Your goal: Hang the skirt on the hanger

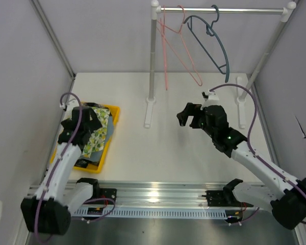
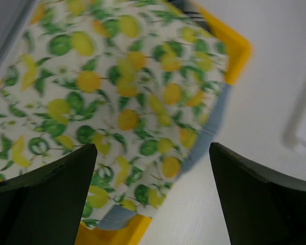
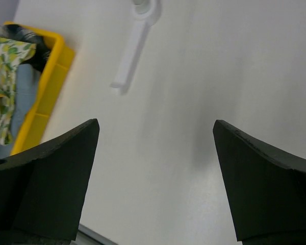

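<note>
The lemon-print skirt (image 1: 98,133) lies on top of other clothes in a yellow tray (image 1: 113,116) at the left. In the left wrist view the skirt (image 2: 117,87) fills most of the frame. My left gripper (image 1: 87,121) is open and empty, hovering above the skirt's near edge (image 2: 153,153). Two thin pink hangers (image 1: 164,51) (image 1: 189,66) hang from the rail (image 1: 245,9) at the back. My right gripper (image 1: 188,116) is open and empty over bare table (image 3: 155,127), below and in front of the hangers.
A thicker blue-grey hanger (image 1: 217,48) hangs right of the pink ones. The rack's two posts stand on white feet (image 1: 149,109) (image 1: 241,104). Blue denim (image 2: 214,122) shows under the skirt. The tray (image 3: 46,87) and one foot (image 3: 135,41) show in the right wrist view.
</note>
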You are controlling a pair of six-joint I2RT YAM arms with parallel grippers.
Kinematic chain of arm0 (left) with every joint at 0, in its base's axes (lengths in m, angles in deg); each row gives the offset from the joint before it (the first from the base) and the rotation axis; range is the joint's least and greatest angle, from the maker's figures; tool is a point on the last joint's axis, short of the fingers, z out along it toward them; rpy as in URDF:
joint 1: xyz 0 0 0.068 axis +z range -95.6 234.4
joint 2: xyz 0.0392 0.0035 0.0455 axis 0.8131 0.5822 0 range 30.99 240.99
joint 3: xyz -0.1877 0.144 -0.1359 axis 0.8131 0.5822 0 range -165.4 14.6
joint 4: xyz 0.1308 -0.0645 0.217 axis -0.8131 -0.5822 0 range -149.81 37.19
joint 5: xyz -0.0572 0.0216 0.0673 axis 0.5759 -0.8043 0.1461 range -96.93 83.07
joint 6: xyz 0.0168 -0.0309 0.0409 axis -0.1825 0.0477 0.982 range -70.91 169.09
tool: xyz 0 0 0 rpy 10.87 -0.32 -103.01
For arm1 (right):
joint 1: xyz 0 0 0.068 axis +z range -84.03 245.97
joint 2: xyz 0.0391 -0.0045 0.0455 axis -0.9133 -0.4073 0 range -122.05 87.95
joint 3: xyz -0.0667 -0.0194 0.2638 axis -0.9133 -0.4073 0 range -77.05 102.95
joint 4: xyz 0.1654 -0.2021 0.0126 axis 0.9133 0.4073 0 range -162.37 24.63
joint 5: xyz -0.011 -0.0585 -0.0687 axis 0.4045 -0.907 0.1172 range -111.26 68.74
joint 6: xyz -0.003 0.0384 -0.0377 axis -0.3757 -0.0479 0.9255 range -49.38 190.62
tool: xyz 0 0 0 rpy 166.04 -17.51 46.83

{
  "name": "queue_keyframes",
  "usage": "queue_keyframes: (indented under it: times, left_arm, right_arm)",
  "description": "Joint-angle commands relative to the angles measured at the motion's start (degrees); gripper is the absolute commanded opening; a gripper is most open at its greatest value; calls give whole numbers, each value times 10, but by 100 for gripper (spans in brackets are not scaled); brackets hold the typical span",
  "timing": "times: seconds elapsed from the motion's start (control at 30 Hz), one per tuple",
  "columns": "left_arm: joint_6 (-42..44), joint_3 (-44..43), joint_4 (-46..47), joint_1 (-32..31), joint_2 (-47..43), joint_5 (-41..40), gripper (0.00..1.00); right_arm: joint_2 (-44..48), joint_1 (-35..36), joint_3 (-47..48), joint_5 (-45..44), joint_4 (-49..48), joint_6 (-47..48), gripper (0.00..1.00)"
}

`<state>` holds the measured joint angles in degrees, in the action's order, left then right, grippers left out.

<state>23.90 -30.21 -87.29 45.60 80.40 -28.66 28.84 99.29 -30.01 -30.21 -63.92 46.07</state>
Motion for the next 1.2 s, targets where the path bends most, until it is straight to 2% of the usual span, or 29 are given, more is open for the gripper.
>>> queue_keyframes:
  times: [0.0, 0.2, 0.33, 0.43, 0.47, 0.5, 0.53, 0.6, 0.73, 0.93, 1.17]
  left_arm:
    - [-94, -11, 2, 84, 143, -124, 96]
    - [-129, -40, 9, 109, 252, -116, 92]
    - [-139, -46, 15, 109, 264, -105, 84]
    - [-141, -41, 15, 108, 239, -92, 65]
    - [-139, -36, 18, 108, 232, -86, 50]
    - [-135, -34, 18, 109, 227, -83, 42]
    - [-132, -38, 14, 108, 219, -81, 24]
    - [-129, -52, 5, 108, 212, -80, 0]
    - [-93, -88, -23, 96, 162, -72, 0]
    - [-58, -175, -85, 2, 90, -94, 0]
    - [-118, -243, -162, -201, 38, -120, 0]
  right_arm:
    - [-48, 6, 17, 35, -21, -48, 99]
    - [-43, 7, -4, 45, -23, -49, 99]
    - [-32, 8, -15, 46, -26, -50, 99]
    - [-25, 8, -26, 48, -32, -49, 99]
    - [-22, 8, -28, 50, -34, -50, 99]
    - [-21, 7, -30, 51, -36, -50, 100]
    - [-21, 7, -32, 55, -40, -49, 99]
    - [-22, 8, -31, 58, -41, -48, 100]
    - [-20, 8, -26, 62, -40, -45, 99]
    - [-6, 8, -19, 76, -41, -38, 99]
    - [35, 18, -13, 77, -32, -27, 99]
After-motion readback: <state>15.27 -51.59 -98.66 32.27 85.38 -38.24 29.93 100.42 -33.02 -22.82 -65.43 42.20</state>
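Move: The skirt lies spread in the yellow box just under the left hand; its middle is about 5 cm to the left, 1 cm ahead and some 10 cm below. The box's middle is about 4 cm left and 3 cm back, 12 cm down. The near foot of the rack stands some 26 cm to the right and 8 cm ahead, 13 cm lower. From the right hand the skirt is roughly 44 cm left, 2 cm back and 15 cm below. The skirt is pinched by the left hand, which drops some 9 cm and goes 7 cm left onto it, tipping down and turning counter-clockwise, then shuts its open fingers on a fold. Keeping that hold it lifts about 19 cm, swinging right and turning back. The right hand, open and empty, dips about 4 cm, then starts to rise. ##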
